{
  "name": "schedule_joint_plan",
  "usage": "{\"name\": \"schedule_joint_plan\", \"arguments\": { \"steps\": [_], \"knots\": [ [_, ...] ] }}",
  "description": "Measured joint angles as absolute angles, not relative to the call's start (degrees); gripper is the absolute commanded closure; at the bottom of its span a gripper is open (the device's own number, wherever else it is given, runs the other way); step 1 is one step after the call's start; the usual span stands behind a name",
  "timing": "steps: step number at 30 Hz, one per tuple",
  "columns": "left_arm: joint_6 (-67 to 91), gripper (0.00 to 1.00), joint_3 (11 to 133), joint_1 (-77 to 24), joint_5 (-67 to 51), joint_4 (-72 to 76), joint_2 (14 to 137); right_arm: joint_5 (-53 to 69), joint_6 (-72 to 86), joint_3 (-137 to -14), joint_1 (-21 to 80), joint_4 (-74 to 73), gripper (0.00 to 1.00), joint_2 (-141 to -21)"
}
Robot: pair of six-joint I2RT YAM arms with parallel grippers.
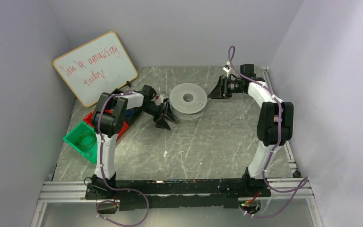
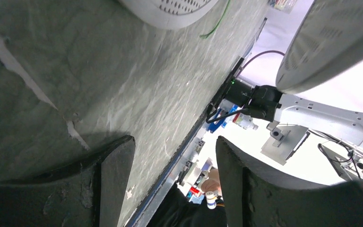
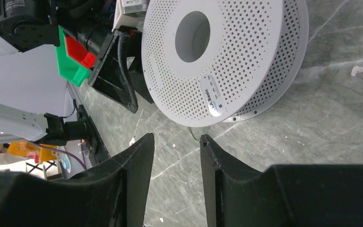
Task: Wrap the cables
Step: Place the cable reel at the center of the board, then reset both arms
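A white perforated spool point(image 1: 187, 100) lies flat on the table's middle. A short piece of the thin green cable point(image 3: 193, 132) shows under the spool's rim point(image 3: 227, 56), just ahead of my right gripper point(image 3: 176, 138). That gripper is open and empty, and it sits at the spool's right side point(image 1: 215, 91). My left gripper point(image 1: 164, 118) is low against the spool's left side, open point(image 2: 174, 142) with nothing between its fingers. A green cable strand point(image 2: 216, 26) curves over the table beside the spool's edge point(image 2: 170, 9). The rest of the cable is hidden.
A green bin point(image 1: 82, 139) and a red bin point(image 1: 94, 118) stand at the left, beside the left arm. A whiteboard point(image 1: 94, 66) leans at the back left. Walls close in both sides. A small white scrap point(image 1: 165, 153) lies on the marble table point(image 1: 208, 146).
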State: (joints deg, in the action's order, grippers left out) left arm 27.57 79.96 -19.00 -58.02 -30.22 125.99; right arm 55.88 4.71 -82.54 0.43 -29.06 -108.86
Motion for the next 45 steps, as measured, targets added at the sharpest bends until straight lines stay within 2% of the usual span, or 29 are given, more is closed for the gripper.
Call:
{"name": "schedule_joint_plan", "arguments": {
  "steps": [7,12,14,16,17,19,24,26,27,36,45],
  "knots": [
    [20.62,0.31,80.38,-17.91,-57.23,-37.74,125.38,54.24,1.39,-82.3,0.4,-29.43,0.56,-108.68],
    [14.98,0.28,81.03,-17.08,-50.0,-42.22,121.4,50.3,-4.64,-76.47,0.47,-28.73,0.56,-103.48],
    [12.38,0.26,81.58,-16.62,-46.17,-42.74,118.63,47.9,-7.33,-73.84,0.93,-28.49,0.55,-99.74],
    [9.82,0.14,81.67,-16.27,-42.78,-42.83,114.76,45.93,-9.69,-72.14,1.63,-28.38,0.54,-95.5],
    [8.58,0.07,81.67,-16.01,-40.97,-42.78,112.46,44.49,-10.68,-71.66,1.85,-28.08,0.5,-93.08],
    [6.24,0.06,81.67,-15.51,-38.09,-42.74,107.74,42.61,-11.62,-71.59,2.5,-27.83,0.4,-90.11],
    [0.73,0.06,83.53,-13.72,-32.32,-43.92,98.32,35.44,-14.17,-71.64,2.92,-28.14,0.24,-81.34],
    [-0.69,0.06,84.05,-12.75,-30.35,-44.16,95.53,33.06,-14.94,-71.61,2.92,-28.73,0.02,-77.62],
    [-1.41,0.06,84.05,-12.05,-29.12,-44.4,93.67,31.97,-15.22,-71.59,2.92,-29.08,0.01,-75.4],
    [-7.73,0.06,82.7,-9.23,-17.98,-47.31,69.65,23.77,-14.79,-68.14,2.94,-29.39,0.01,-52.4],
    [-12.97,0.06,75.77,-9.23,-11.73,-52.95,44.8,18.41,-10.92,-64.53,2.9,-32.21,0.01,-38.13]
  ]
}}
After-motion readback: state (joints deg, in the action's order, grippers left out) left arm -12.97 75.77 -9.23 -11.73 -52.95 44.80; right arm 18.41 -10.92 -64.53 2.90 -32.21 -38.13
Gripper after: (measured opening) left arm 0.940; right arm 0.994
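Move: The cable reel, lying flat, stands about 10 cm ahead of the left gripper and 7 cm to its right, at roughly its height. From the right gripper the reel's middle is some 8 cm to the left, 1 cm ahead and about 11 cm below. To the left hand's left are the black box, 19 cm off and 6 cm farther out than the hand, and the red box, 24 cm off and 2 cm nearer the base. Leave the reel with both hands. Ease the left gripper slightly back, then lift it some 30 cm, carrying it left and finally back towards the boxes; swing the right gripper slightly down and back, then up over 20 cm, back and to the right. Turn both sets of fingers from across the table to forward, opening them wide. ##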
